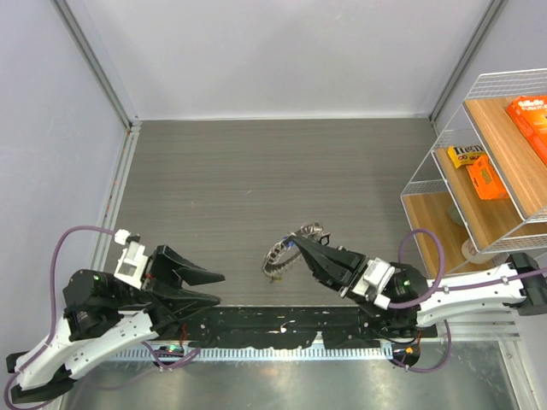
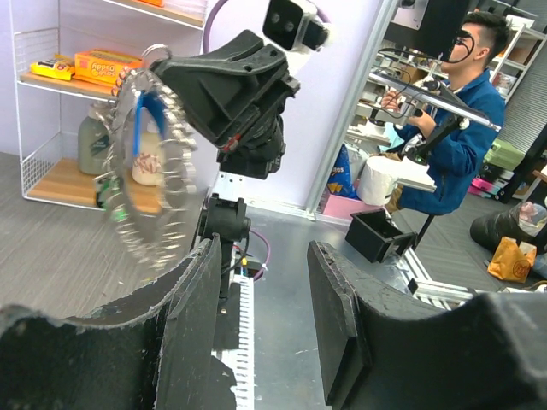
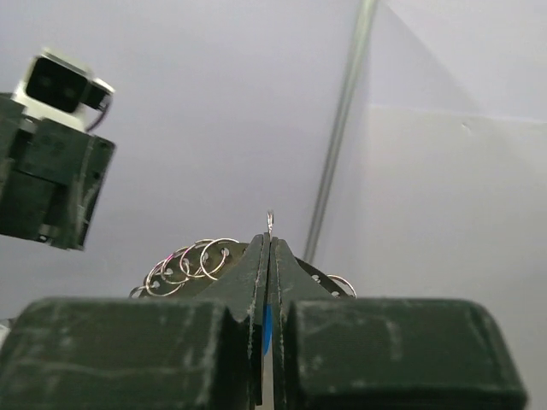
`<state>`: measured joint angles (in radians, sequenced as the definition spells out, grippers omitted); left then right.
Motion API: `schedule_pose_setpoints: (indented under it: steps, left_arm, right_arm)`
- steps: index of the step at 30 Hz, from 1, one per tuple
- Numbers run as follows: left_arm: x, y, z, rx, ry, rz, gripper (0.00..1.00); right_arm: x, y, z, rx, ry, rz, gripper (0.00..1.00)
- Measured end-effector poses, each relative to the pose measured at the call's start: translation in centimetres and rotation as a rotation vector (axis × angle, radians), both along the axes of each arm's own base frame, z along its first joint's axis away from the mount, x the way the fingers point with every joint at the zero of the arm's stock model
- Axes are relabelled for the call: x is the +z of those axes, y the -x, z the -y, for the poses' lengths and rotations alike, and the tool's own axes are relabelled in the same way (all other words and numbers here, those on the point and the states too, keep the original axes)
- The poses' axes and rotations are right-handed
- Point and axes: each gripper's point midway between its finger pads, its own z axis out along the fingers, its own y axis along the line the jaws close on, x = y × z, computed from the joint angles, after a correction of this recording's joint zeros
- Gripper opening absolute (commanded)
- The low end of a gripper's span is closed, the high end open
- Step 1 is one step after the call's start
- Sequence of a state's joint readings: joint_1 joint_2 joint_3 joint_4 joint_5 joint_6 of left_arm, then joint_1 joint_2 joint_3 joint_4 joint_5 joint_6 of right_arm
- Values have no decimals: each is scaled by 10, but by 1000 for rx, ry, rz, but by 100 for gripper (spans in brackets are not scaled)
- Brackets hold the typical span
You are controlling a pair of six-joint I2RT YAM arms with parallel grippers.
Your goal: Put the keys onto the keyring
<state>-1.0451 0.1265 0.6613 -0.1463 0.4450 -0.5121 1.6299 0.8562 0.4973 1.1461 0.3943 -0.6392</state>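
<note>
The keyring (image 1: 296,245), a round silver ring fringed with small split rings, hangs off the table at the tips of my right gripper (image 1: 297,243). From the left wrist it stands nearly on edge (image 2: 145,224), with a blue plastic strip (image 2: 142,121) lying across it and a small green piece (image 2: 104,190) at its lower left rim. In the right wrist view the right gripper (image 3: 270,241) is shut; blue plastic (image 3: 267,329) shows between its fingers and the fringe rings (image 3: 192,260) spread beyond the tips. My left gripper (image 1: 212,287) (image 2: 263,249) is open and empty, left of the ring.
A white wire shelf (image 1: 444,128) stands at the right edge, holding orange boxes (image 1: 527,115) and a yellow packet (image 1: 467,155). From the left wrist, the shelf (image 2: 38,128) holds jars, and a person in blue (image 2: 457,128) sits beyond the table.
</note>
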Motion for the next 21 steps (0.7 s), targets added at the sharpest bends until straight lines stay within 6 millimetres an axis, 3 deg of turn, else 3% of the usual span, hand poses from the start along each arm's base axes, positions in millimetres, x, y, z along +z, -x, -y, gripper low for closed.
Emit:
schedule_pose_setpoints:
  steps: [2,8,21]
  left_arm:
    - [-1,0,0,0,-1,-1,50]
    - [-5,-1,2,1,-8,-3,51]
    - [-11,-3,1,11,-6,-4,51]
  right_arm:
    - [-14,-13,14,-58,27,-47,5]
    - [-62,-38,31,-158,132,-169,6]
    - [-188,-61,29,-195,356,-586,6]
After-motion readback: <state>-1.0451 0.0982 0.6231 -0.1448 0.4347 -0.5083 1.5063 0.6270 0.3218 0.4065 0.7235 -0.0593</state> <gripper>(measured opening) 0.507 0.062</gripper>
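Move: In the right fingers' pinch already, the keyring hangs with its middle about 5 cm below the hand point, 2 cm back and 1 cm to its left, the blue key with it. The bare patch of table it is being taken down towards lies roughly 6 cm ahead, 3 cm to the right and 41 cm below the right hand. From the open, empty left hand that patch is some 14 cm ahead, 16 cm to the right and 36 cm down. Carrying the keyring down towards the open table, the right hand first swings forward and a little right, then sinks ever more steeply, about 19 cm down and 6 cm forward in all. The wrist tips some 40 degrees, from fingers pointing up and left to nearly level, forward-left; they stay shut on the rim. ##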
